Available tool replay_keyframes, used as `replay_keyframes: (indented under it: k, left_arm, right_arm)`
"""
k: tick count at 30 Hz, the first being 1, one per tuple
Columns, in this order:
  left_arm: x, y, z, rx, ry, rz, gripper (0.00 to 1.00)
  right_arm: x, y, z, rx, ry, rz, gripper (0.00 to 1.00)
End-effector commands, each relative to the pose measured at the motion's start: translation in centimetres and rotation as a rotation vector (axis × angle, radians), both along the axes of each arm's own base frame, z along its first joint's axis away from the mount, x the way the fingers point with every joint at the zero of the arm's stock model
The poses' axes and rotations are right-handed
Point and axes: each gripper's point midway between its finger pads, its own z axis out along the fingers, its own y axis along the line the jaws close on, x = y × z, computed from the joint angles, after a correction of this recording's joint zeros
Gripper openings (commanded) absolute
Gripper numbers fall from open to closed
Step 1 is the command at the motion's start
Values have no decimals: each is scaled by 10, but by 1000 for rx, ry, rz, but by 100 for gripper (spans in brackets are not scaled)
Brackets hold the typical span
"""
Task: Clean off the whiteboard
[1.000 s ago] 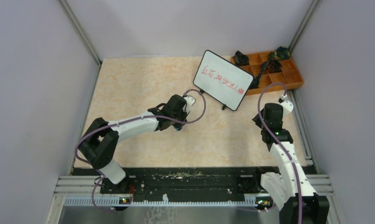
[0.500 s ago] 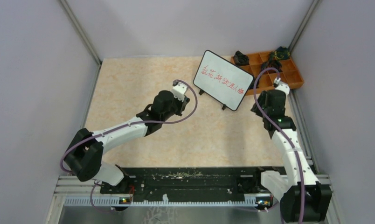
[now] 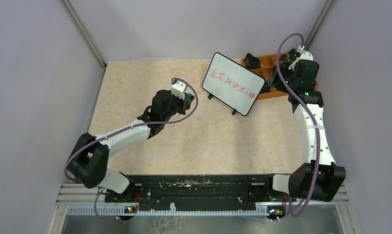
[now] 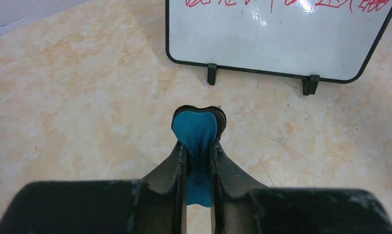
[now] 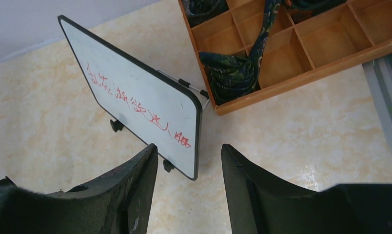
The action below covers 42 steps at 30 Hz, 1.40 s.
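The whiteboard [image 3: 233,84] stands upright on two black feet at the back of the table, with red handwriting across its face [image 5: 135,97]. My left gripper [image 4: 199,144] is shut on a blue eraser pad [image 4: 196,126] that bulges out past the fingertips. It hovers a short way in front of the whiteboard's lower edge [image 4: 277,44], not touching it. In the top view it sits to the left of the board [image 3: 187,96]. My right gripper [image 5: 189,152] is open with nothing in it, raised above the orange tray.
An orange compartment tray [image 5: 301,78] sits behind the board at the back right [image 3: 264,61], holding dark patterned cloths [image 5: 233,73]. Grey walls close in the table on three sides. A metal rail [image 5: 386,92] runs along the right edge.
The left arm lifted the pad and moved it a little toward the back. The right arm reached far toward the back right, over the tray, its jaws widening.
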Motion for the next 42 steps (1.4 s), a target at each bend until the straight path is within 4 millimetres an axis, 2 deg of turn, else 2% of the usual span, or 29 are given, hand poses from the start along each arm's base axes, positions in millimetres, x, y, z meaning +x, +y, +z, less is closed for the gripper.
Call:
replay_keyframes:
  k: [1, 6, 10, 14, 16, 20, 25, 29, 36, 37, 42]
  left_arm:
    - [4, -4, 24, -70, -32, -36, 18]
    - [20, -6, 41, -75, -36, -40, 18]
    - [36, -17, 45, -90, -36, -59, 19]
    - [54, -29, 45, -110, -28, -92, 19]
    - [62, -32, 45, -114, -28, -108, 19]
    - [79, -31, 41, -109, -27, -120, 19]
    - [97, -28, 37, -113, -17, -133, 19]
    - [108, -30, 39, -116, -19, -148, 20]
    - [120, -44, 36, -108, -1, -196, 20]
    - [121, -45, 37, -111, -3, -198, 20]
    - [122, -47, 33, -107, 4, -206, 20]
  right_arm:
    - [17, 3, 6, 14, -23, 123, 52]
    - [33, 5, -12, 101, -34, 221, 52]
    - [43, 0, -13, 71, -50, 249, 53]
    - [51, -8, -11, 83, -66, 291, 53]
    - [55, -5, -10, 120, -87, 342, 53]
    - [65, -3, -17, 142, -79, 391, 52]
    - [78, -3, -16, 135, -90, 430, 50]
    - [79, -3, -16, 126, -98, 447, 51]
    - [78, 0, -21, 124, -97, 476, 51]
    - [82, 1, -34, 140, -76, 483, 51]
    - [82, 13, -42, 149, -74, 516, 50]
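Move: Ahead and to the right of the left hand, which already holds the blue eraser, stands the whiteboard, its middle about 14 cm forward, 21 cm right and 5 cm lower; its left edge is some 22 cm ahead and 11 cm right. From the empty right hand the whiteboard's middle lies about 15 cm ahead, 18 cm left and 15 cm down, its right edge about 6 cm ahead and 8 cm left. The wooden box sits some 24 cm ahead of that hand, 7 cm right, 22 cm down. Carrying the eraser in a kept grip, the left hand reaches about 12 cm forward towards the whiteboard's left part, drifting 4 cm right and a little up, turning some 10 degrees clockwise. Meanwhile the right hand goes 7 cm forward and 6 cm down towards the board's right edge, swinging about 25 degrees counter-clockwise, its fingers staying half open. ##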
